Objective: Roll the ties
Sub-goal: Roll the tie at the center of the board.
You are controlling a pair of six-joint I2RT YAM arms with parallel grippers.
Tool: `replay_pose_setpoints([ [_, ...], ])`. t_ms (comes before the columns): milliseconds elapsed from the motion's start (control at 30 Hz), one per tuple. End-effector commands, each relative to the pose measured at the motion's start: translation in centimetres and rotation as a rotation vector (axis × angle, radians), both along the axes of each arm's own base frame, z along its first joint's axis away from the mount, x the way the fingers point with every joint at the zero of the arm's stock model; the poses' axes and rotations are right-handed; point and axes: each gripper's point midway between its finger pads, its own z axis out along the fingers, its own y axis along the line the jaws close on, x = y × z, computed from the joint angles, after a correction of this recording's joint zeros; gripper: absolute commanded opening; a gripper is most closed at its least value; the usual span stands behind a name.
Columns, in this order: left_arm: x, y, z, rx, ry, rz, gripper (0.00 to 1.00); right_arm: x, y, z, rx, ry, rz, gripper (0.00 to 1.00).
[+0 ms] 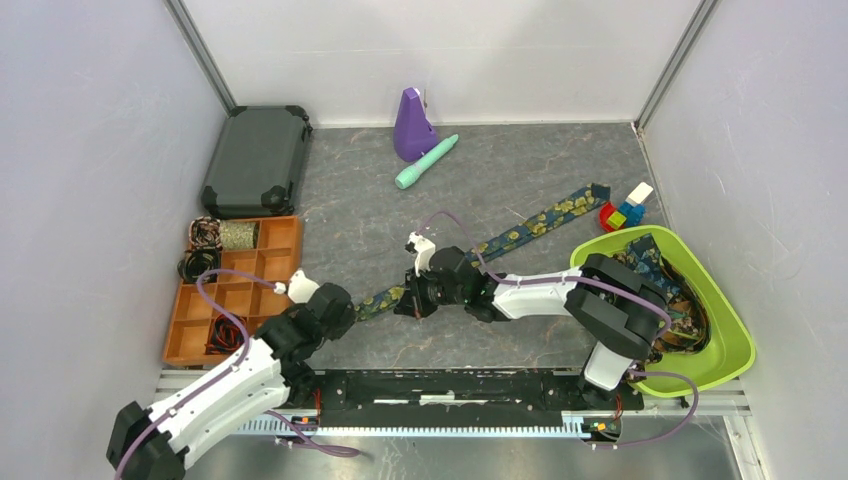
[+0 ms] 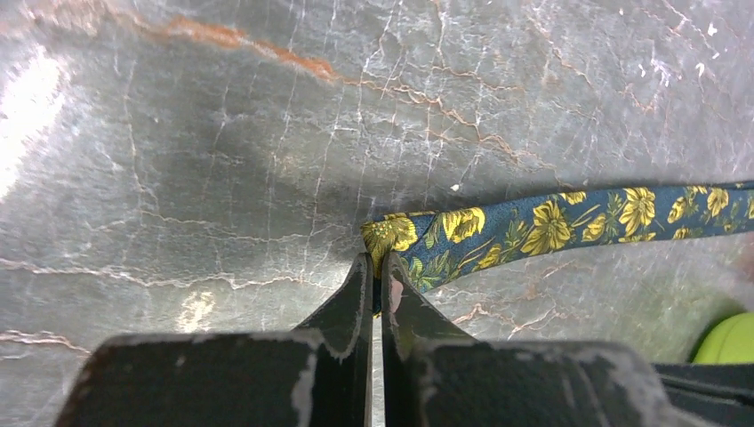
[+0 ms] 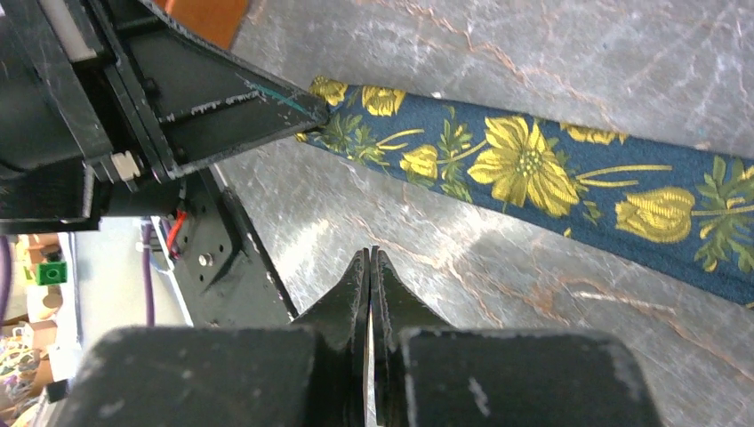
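Note:
A navy tie (image 1: 520,235) with yellow flowers lies flat and diagonal across the table, from near the toy blocks down to the left. My left gripper (image 1: 352,308) is shut on its near end, and the left wrist view shows the fabric (image 2: 533,227) pinched at the fingertips of the left gripper (image 2: 375,264). Just beside the tie, my right gripper (image 1: 408,306) is shut with nothing in it. In the right wrist view the right gripper (image 3: 369,258) hovers over bare table near the tie (image 3: 533,169). More ties (image 1: 665,275) are heaped in the green bowl (image 1: 735,345).
An orange divided tray (image 1: 280,240) at the left holds coiled ties (image 1: 206,233). A dark case (image 1: 258,160) lies behind it. A purple object (image 1: 410,125) and a teal cylinder (image 1: 427,162) are at the back. Coloured toy blocks (image 1: 625,210) sit by the tie's far end.

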Motion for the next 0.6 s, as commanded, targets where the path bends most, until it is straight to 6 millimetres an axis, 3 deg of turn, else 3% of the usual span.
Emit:
replay_pose_setpoints([
  [0,0.1,2.0,1.2,0.148,-0.057,-0.078,0.02,0.9,3.0,3.3,0.105,-0.024,0.022,0.01],
  [267,-0.2,3.3,2.1,0.253,-0.037,-0.114,0.02,1.7,6.7,3.8,0.142,0.025,0.028,0.0],
  [567,0.2,3.1,3.0,0.271,-0.054,-0.144,0.02,1.4,10.7,2.4,0.132,0.071,0.072,0.0],
])
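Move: Some 10 cm to the right hand's left, 2 cm back and 4 cm below it is the tie's near end, pinched in the left hand's shut fingertips about 1 cm below that hand's point. The tie's middle lies roughly 11 cm ahead and 16 cm right of the right hand, 5 cm below. From the left hand, the wooden tray's middle is about 24 cm left and 4 cm ahead at similar height; the red coil in it is 25 cm left, 5 cm back. Closing in on the tie's pinched end, the right hand sweeps about 8 cm left with shut fingers, arching up 2 cm and settling a little, and drifts slightly forward. The left hand keeps its pinch and draws the end some 3 cm left and a little up, rolling so its left side rises. Whether the right fingertips touch the cloth can't be seen. ##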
